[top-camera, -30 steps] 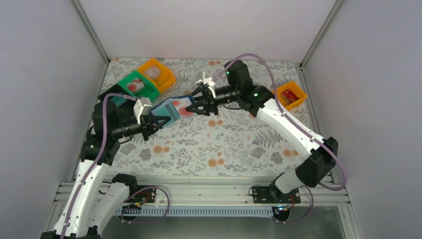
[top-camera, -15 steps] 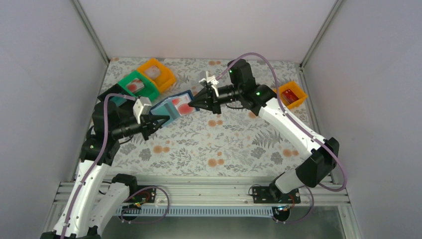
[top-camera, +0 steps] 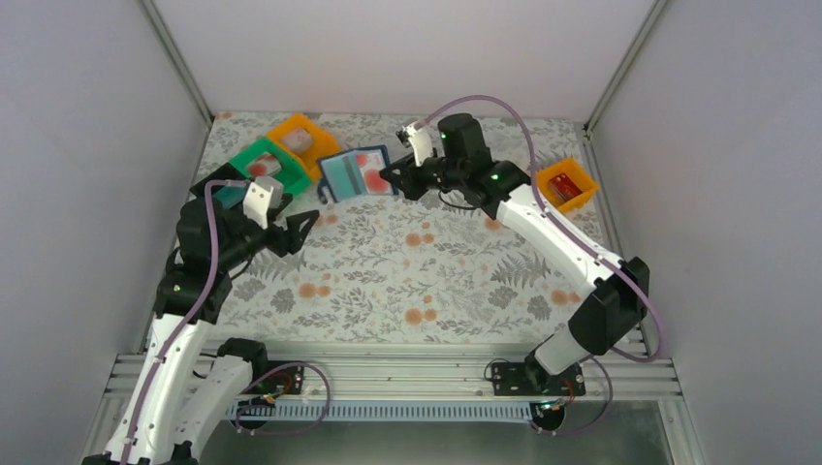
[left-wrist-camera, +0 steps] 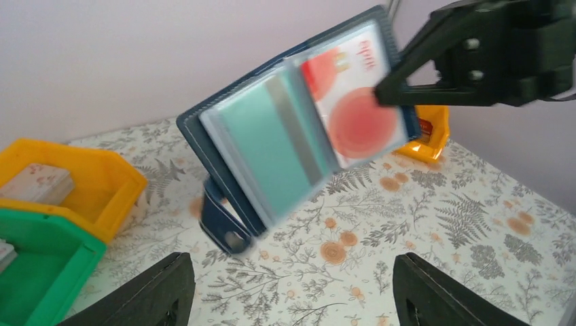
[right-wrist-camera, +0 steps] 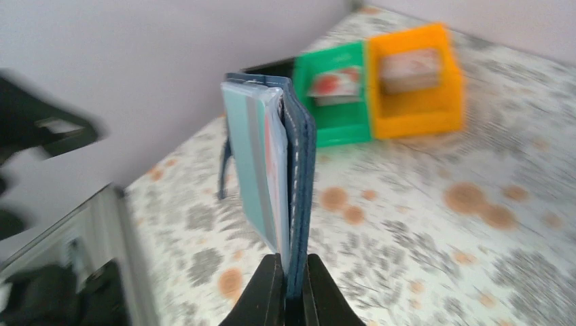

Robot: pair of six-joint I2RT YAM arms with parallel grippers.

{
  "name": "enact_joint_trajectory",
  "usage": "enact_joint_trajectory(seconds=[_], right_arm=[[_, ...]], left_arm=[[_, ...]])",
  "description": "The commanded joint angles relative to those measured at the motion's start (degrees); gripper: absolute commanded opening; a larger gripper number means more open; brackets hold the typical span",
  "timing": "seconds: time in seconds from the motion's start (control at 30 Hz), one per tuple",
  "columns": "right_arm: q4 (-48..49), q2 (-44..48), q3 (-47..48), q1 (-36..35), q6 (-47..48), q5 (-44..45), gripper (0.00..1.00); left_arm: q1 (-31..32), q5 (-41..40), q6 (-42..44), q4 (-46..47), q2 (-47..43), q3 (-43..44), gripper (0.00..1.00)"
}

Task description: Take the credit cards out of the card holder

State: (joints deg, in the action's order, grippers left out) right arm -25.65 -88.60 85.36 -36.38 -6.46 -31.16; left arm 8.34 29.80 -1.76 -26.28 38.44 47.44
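Note:
The card holder [top-camera: 355,173], a navy bifold, hangs open in the air at the back of the table, with my right gripper [top-camera: 392,178] shut on its right edge. In the left wrist view the card holder [left-wrist-camera: 224,159] shows its pockets, with a teal card [left-wrist-camera: 268,146] and a pale credit card with a red blotch [left-wrist-camera: 356,102] in them. Seen edge-on from the right wrist, the card holder [right-wrist-camera: 301,170] stands pinched in my right gripper [right-wrist-camera: 291,270]. My left gripper [top-camera: 302,228] is open and empty, below and left of the holder; its fingers [left-wrist-camera: 153,295] stand wide apart.
An orange bin [top-camera: 305,143], a green bin [top-camera: 268,167] and a black bin [top-camera: 215,187] sit in a row at the back left, cards in the first two. A small orange bin [top-camera: 567,186] is at the right edge. White walls close in the flowered table [top-camera: 456,281].
My left gripper let go of the holder, opened and drew back left. My right gripper shut on the holder's right edge and carried it toward the back.

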Motion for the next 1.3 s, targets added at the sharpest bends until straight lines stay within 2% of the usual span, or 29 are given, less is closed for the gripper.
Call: enact_joint_trajectory(seconds=[0.0, 0.03, 0.1, 0.17, 0.23, 0.3, 0.47, 0.63, 0.9, 1.27], right_arm=[[-0.19, -2.11, 2.19, -2.61, -9.47, 20.01, 0.04], [-0.27, -2.7, 2.72, -3.49, -9.19, 20.77, 0.04], [-0.38, -4.1, 4.14, -5.53, -7.49, 20.05, 0.04], [1.02, -5.0, 5.03, -7.11, -4.71, 13.61, 0.04], [4.36, -4.81, 4.08, -7.78, -2.18, 4.73, 0.04], [8.1, -3.8, 2.29, -7.83, -0.64, -2.51, 0.04], [14.38, -0.8, -2.48, -7.78, 2.78, -13.34, 0.04], [14.65, -0.54, -3.36, -7.83, 6.4, -22.27, 0.04], [11.53, 2.02, -3.88, -7.68, 13.96, -27.84, 0.04], [11.15, 4.19, -4.45, -7.3, 16.45, -32.85, 0.04]], left_arm=[[-0.34, 0.88, 4.5, 0.15, -0.29, 2.64, 0.68], [-0.34, 2.84, 4.69, -0.14, 0.0, 3.07, 0.59], [-0.34, 9.47, 2.02, 0.51, 0.81, 2.73, 0.49], [-0.26, 18.92, -3.81, 4.42, 1.59, 0.15, 0.45], [-0.17, 24.59, -10.9, 10.84, 1.66, -3.18, 0.45], [-0.16, 24.41, -14.02, 13.92, 1.5, -4.55, 0.42], [-0.43, 18.26, -10.65, 8.95, 1.02, -3.51, 0.34], [-0.72, 18.8, -9.58, 7.93, -0.14, -3.28, 0.32], [-1.09, 19.02, -5.63, 4.15, -0.2, -0.01, 0.29], [-1.13, 21.36, -4.31, 3.54, -0.2, 0.51, 0.29]])
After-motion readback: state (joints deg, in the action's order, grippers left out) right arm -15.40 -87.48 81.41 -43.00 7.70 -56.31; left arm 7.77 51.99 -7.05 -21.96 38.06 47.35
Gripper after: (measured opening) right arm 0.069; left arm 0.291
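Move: The red-and-white card sits in the open card holder, roughly 14 cm to the right of my empty left hand and 6 cm ahead, at about its height. The holder's middle is 11 cm right and 6 cm ahead. Down on the table, some 28 cm lower, are the yellow box, 5 cm left and 16 cm ahead, and the green box, 14 cm left and 10 cm ahead. My right hand pinches the holder by its edge, with the card's middle about 3 cm to its left. I keep the holder pinched in my right hand, dip it briefly forward and down, then swing it back and left towards my left fingers, rising again, about 12 cm from its start and turned some 35 degrees counter-clockwise. Meanwhile my left hand shifts right and back about 6 cm in all, swivels clockwise, half-closes its fingers and finally rises a little, bringing the gap to the card's free edge. ##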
